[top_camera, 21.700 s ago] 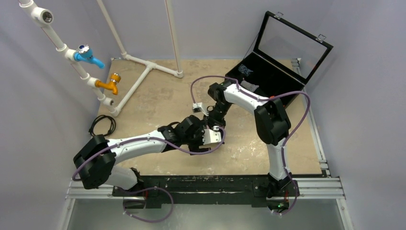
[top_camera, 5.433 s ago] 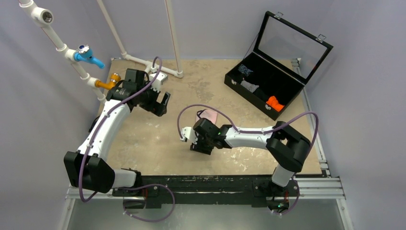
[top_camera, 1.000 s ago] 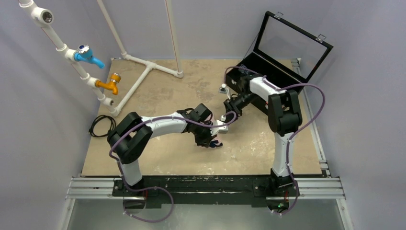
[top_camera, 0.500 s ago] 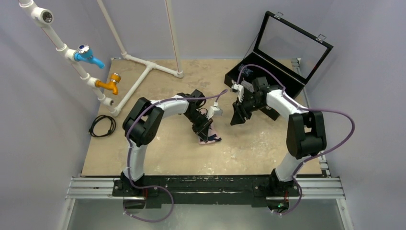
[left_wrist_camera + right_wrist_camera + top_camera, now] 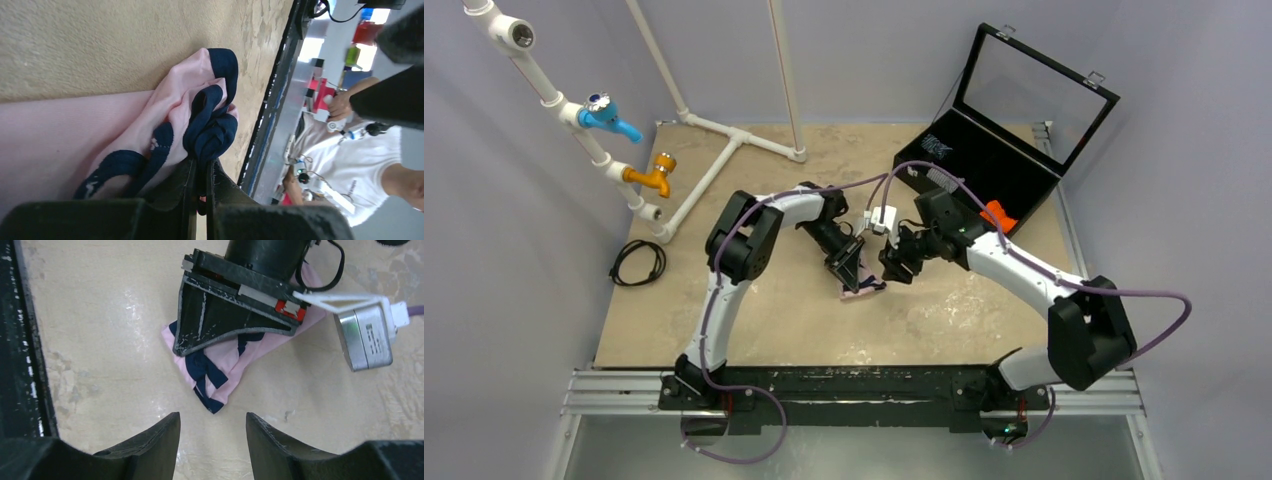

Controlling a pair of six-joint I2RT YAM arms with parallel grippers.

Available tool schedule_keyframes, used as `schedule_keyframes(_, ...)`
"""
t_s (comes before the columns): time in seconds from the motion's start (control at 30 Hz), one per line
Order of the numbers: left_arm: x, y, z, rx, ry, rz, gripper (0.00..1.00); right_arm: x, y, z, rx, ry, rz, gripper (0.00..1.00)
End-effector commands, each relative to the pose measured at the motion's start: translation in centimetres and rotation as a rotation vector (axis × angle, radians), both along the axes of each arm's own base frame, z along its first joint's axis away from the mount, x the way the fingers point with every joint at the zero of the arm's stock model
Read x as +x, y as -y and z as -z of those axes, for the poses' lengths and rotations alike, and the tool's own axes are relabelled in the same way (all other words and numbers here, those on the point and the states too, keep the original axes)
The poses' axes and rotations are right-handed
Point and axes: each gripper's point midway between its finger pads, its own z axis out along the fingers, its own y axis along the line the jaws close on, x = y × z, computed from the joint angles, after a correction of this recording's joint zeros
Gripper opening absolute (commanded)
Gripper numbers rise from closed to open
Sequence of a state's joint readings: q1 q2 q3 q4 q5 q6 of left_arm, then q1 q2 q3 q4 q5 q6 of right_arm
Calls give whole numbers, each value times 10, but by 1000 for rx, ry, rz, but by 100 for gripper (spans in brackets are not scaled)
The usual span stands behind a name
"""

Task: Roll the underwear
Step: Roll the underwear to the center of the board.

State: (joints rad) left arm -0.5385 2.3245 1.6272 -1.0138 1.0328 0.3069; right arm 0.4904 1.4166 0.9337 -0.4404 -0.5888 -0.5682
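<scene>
The underwear [image 5: 865, 291] is a small pink bundle with navy trim, lying bunched on the tan table at the centre. My left gripper [image 5: 851, 270] comes down on its near edge. In the left wrist view the left gripper [image 5: 201, 164] is shut on a fold of the navy trim, and the pink cloth of the underwear [image 5: 172, 107] spreads away from it. My right gripper [image 5: 892, 267] hovers just right of the bundle. In the right wrist view the right gripper [image 5: 212, 423] stands open, apart from the underwear [image 5: 231, 364] and aimed at its near corner.
An open black case [image 5: 964, 160] sits at the back right, holding an orange rolled cloth [image 5: 996, 213] and a grey-striped roll [image 5: 941, 178]. White pipes [image 5: 724, 150] with blue and orange taps stand at the back left. A black cable [image 5: 636, 262] lies at the left edge.
My right arm has swung from beside the case down to the underwear, its jaws widening. The left gripper stays shut on the cloth and has shifted slightly back.
</scene>
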Motion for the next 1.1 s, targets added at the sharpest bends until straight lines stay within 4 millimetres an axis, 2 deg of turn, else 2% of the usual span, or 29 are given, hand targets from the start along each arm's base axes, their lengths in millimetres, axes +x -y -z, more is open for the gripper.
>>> schedule_keyframes(0.0, -1, 1, -11, -39, -117, -18, 0, 17, -17, -8, -49, 189, -11, 50)
schedule_keyframes(0.27, -1, -1, -14, -56, -201, -40, 0, 0, -42, 15, -158, 249, -137, 50)
schedule_keyframes(0.53, 0, -2, -14, -61, -263, -63, 0, -22, -53, 42, -232, 259, -221, 50)
schedule_keyframes(0.8, -1, -2, -13, -59, -269, -62, 0, -19, -57, 58, -277, 276, -253, 48)
schedule_keyframes(1.07, -1, -3, -11, -52, -278, -62, 0, -14, -64, 62, -291, 305, -266, 45)
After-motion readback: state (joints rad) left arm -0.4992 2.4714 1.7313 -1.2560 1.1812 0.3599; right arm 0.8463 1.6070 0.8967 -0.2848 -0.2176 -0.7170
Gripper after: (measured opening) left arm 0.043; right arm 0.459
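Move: The near, rolled end of the underwear is already in my left fingers, its bundle only about 1 cm ahead and 1 cm to the right of that hand point, a touch lower. From my right hand, open and empty, this bundle lies about 5 cm to the left, 2 cm back and some 9 cm below. My left fingertips are roughly 7 cm left and 3 cm back of the right hand; the black box's middle is some 20 cm ahead and 18 cm right of it. I bring my right hand in across the board towards the rolled end, first about 5 cm left, then mostly down some 7 cm and slightly back, tipping its fingers steeper until the half-open pair straddles the navy-edged end beside my left fingers. Meanwhile my left hand keeps its pinch almost in place and rolls on, more slowly, another 15 degrees or so, its fingers lying flatter and pointing more back. ##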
